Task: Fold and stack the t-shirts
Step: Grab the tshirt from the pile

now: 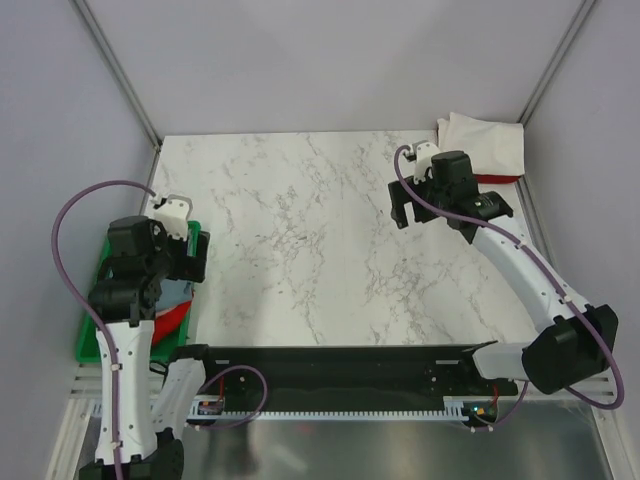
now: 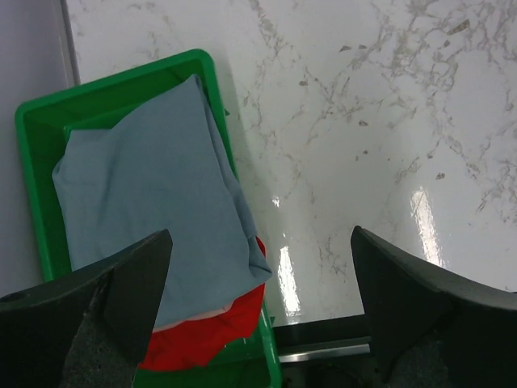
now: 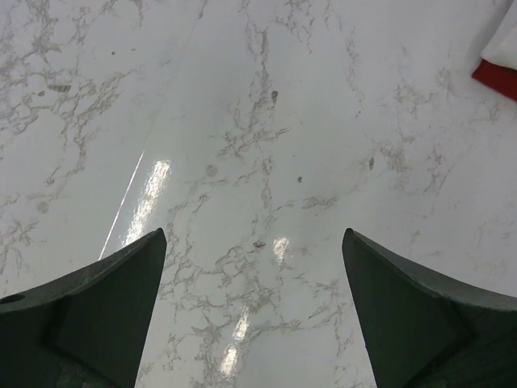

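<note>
A slate blue-grey t-shirt [image 2: 153, 202] lies loosely folded on top in the green tray [image 2: 36, 137], with a red t-shirt [image 2: 202, 335] and a strip of pale pink under it. The red one also shows in the top view [image 1: 172, 317]. My left gripper [image 2: 258, 267] hangs open and empty above the tray's right rim [image 1: 190, 250]. A white t-shirt [image 1: 485, 145] lies folded on a red one [image 1: 497, 179] at the table's far right corner; their edge shows in the right wrist view [image 3: 494, 74]. My right gripper [image 3: 254, 275] is open and empty over bare marble, left of that pile [image 1: 410, 205].
The green tray [image 1: 90, 345] sits at the table's left edge beside the left arm. Grey walls close in the table at the back and both sides. A black rail [image 1: 330, 360] runs along the near edge.
</note>
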`<state>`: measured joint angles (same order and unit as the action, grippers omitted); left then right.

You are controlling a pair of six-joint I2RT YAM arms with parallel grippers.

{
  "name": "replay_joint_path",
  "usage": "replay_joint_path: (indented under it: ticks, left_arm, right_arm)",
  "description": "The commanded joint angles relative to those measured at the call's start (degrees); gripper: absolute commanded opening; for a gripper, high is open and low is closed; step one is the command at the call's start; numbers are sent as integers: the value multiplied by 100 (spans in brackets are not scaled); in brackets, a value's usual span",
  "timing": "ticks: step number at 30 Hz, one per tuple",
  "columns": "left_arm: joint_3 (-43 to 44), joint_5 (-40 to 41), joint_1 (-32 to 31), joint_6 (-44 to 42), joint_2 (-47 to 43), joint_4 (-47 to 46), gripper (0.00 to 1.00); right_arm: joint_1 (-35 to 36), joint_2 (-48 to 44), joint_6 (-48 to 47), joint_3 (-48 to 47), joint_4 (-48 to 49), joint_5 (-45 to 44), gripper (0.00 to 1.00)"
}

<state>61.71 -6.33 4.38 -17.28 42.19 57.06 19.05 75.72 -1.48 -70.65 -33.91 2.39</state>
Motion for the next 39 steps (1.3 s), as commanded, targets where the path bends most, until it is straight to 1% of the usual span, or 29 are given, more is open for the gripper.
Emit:
replay_joint_path:
  ticks: [1,3,4,5,7,8,10,11,12,13,16,18,21,25,29,33,38,39]
  left_arm:
    - [-37,9,448,-275,253,166,100]
    - [112,-140,764,-407,508,226,98]
    - [322,-271,1210,-591,840,288,96]
    - [420,-612,1449,-697,1000,349,94]
    - [517,-869,2019,-1056,1325,464,89]
    - [491,-896,2127,-1145,1587,464,88]
    - [508,-905,2268,-1356,1826,551,83]
    - [543,-931,2277,-1401,2028,596,81]
    - [631,-940,2278,-1427,2099,622,76]
    - [684,-958,2278,-1454,2152,709,74]
    - [920,-1177,2260,-1559,2380,981,73]
    - [1009,-1318,2260,-1638,2643,1430,73]
    - [966,-1319,2208,-1770,2811,1677,68]
    - [957,-889,1997,-1867,2996,1625,65]
    - [913,-747,1760,-1779,3251,1598,61]
    - [790,-580,1312,-1551,3374,1432,60]
    - [570,-431,1214,-1472,3558,1282,57]
    - [535,-405,1214,-1445,3550,1255,55]
  right_arm:
    - [81,100,-300,69,42,724,98]
    - [82,284,-423,-192,-10,1016,98]
    - [81,320,-485,-290,-80,1226,98]
    - [81,346,-624,-369,-124,1707,98]
    - [90,373,-1143,-493,-256,2298,98]
    - [82,382,-1266,-528,-291,2657,98]
    - [90,521,-1547,-616,-484,2880,98]
    - [90,592,-1584,-703,-537,2933,98]
    - [90,732,-1593,-739,-581,3003,98]
    - [90,794,-1636,-766,-669,3047,98]
    - [90,1005,-1567,-836,-687,3223,98]
    - [90,1172,-1523,-941,-696,3355,98]
    - [82,1339,-1479,-1038,-652,3540,98]
    - [90,1445,-1496,-933,-441,3374,98]
    - [99,1402,-1724,-679,-327,3189,98]
    - [90,1349,-1812,-573,-318,3171,98]
    - [90,1244,-1821,-467,-327,3162,98]
    - [90,1217,-1821,-458,-327,3153,98]
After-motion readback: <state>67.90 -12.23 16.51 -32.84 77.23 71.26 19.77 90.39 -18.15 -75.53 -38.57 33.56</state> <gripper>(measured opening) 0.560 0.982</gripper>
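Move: In the green bin on the robot's left, the grey-blue t-shirt has its middle some 10 cm to the left of the left hand, 5 cm farther out and about 20 cm below. The red t-shirt shows from under its near edge, about 5 cm back and 7 cm left of that hand; the bin's own middle is roughly level with the hand and 12 cm left. From the right hand the grey-blue t-shirt lies about 58 cm left and 9 cm back. Swinging left about 8 cm and sinking over the grey-blue t-shirt, the left hand then drifts back right some 4 cm while still going down, towards the shirt's near right corner, 11 cm lower in all. The wrist tips some 40 degrees to point almost straight down and the wide-open fingers close to about half. Meanwhile the right hand, open, goes some 8 cm left, sinks and turns counter-clockwise. ##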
